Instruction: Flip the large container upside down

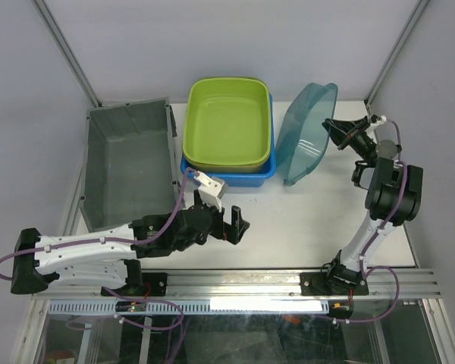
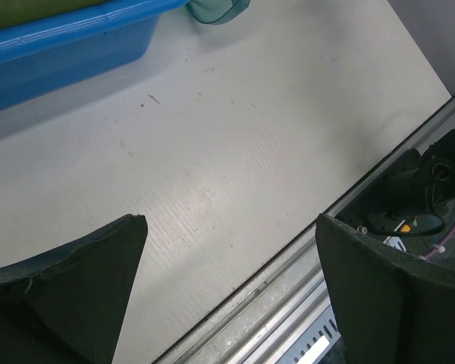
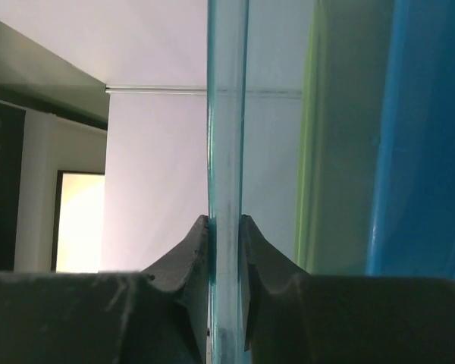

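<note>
The large container (image 1: pixel 307 136) is a teal translucent tub, tipped up on its edge at the back right with its hollow facing right. My right gripper (image 1: pixel 331 126) is shut on its upper right rim. In the right wrist view the thin teal rim (image 3: pixel 226 114) runs straight up between the two fingers of the right gripper (image 3: pixel 224 221), and both pads press on it. My left gripper (image 1: pixel 235 224) hangs open over the bare table near the front. It holds nothing, and its fingers stand wide apart in the left wrist view (image 2: pixel 231 220). A corner of the teal tub (image 2: pixel 216 9) shows at the top there.
A green tub (image 1: pixel 227 121) is nested in a blue tub (image 1: pixel 235 176) at the back middle, right beside the teal one. A grey bin (image 1: pixel 129 163) stands upright at the left. The metal rail (image 1: pixel 288 280) runs along the front edge.
</note>
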`<state>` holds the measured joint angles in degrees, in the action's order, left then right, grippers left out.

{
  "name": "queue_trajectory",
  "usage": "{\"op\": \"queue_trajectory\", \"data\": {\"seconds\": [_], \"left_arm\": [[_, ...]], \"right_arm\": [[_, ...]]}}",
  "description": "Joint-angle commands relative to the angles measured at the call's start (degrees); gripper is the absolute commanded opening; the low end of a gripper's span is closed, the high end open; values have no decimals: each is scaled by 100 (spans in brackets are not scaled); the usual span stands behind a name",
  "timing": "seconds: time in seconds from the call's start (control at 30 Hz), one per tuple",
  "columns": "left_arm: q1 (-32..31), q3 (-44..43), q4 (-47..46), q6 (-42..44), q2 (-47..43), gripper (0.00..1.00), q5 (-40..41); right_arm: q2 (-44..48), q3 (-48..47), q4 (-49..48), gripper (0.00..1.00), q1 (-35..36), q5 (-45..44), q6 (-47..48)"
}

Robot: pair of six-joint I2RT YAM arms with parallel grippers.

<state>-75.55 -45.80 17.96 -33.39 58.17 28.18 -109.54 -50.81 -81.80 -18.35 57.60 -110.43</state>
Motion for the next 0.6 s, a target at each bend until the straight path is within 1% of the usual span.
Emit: {"op": "queue_trajectory", "data": {"seconds": [0.0, 0.17, 0.2, 0.23, 0.27, 0.33, 0.4, 0.47, 0.5, 0.53, 0.57], "left_arm": [[-1, -296, -210, 128, 79, 99, -72], [5, -374, -213, 155, 294, 99, -120], [-2, -399, -214, 157, 333, 99, -134], [4, -413, -214, 161, 372, 99, -156], [4, -436, -214, 172, 405, 99, -170], [3, -487, -214, 181, 471, 99, -209], [5, -517, -214, 200, 513, 99, -233], [3, -540, -214, 211, 532, 99, -246], [0, -539, -214, 205, 530, 99, -245], [4, -540, -214, 202, 522, 99, -243], [3, -530, -214, 201, 520, 99, -236]], "right_arm": [[24, 192, -1215, 0, -268, 256, -388], [-272, 479, -1207, 0, -767, 559, -347], [-311, 536, -1207, 4, -877, 614, -321], [-343, 596, -1195, 11, -967, 649, -296], [-378, 651, -1198, 23, -1062, 663, -287], [-381, 726, -1119, 43, -1217, 706, -219], [-245, 738, -701, 55, -1296, 776, 105], [145, 703, 538, 61, -1322, 835, 860], [430, 657, 1528, 64, -1321, 831, 1527], [783, 550, 2919, 67, -1323, 751, 2365], [1165, 280, 4692, 72, -1321, 542, 3602]]}}
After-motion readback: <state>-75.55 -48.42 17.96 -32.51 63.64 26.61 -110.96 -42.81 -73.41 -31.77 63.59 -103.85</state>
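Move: The right gripper has the upper rim of the large container, which stands tipped up on its side; the container's middle is about 5 cm to the left, 2 cm ahead and 12 cm below. The green container lies some 28 cm to the left, 3 cm ahead and 10 cm lower, nested in the blue container. From the left gripper, the large container is roughly 30 cm ahead and 22 cm right, about 6 cm lower. Swing the right gripper about 8 cm to the right and some 8 cm down, easing slightly back, so the held rim is carried over away from the green container towards the bare table; tip the fingers about 15 degrees down as you go. Halfway through, open them well and let go of the rim while still moving right and down. ##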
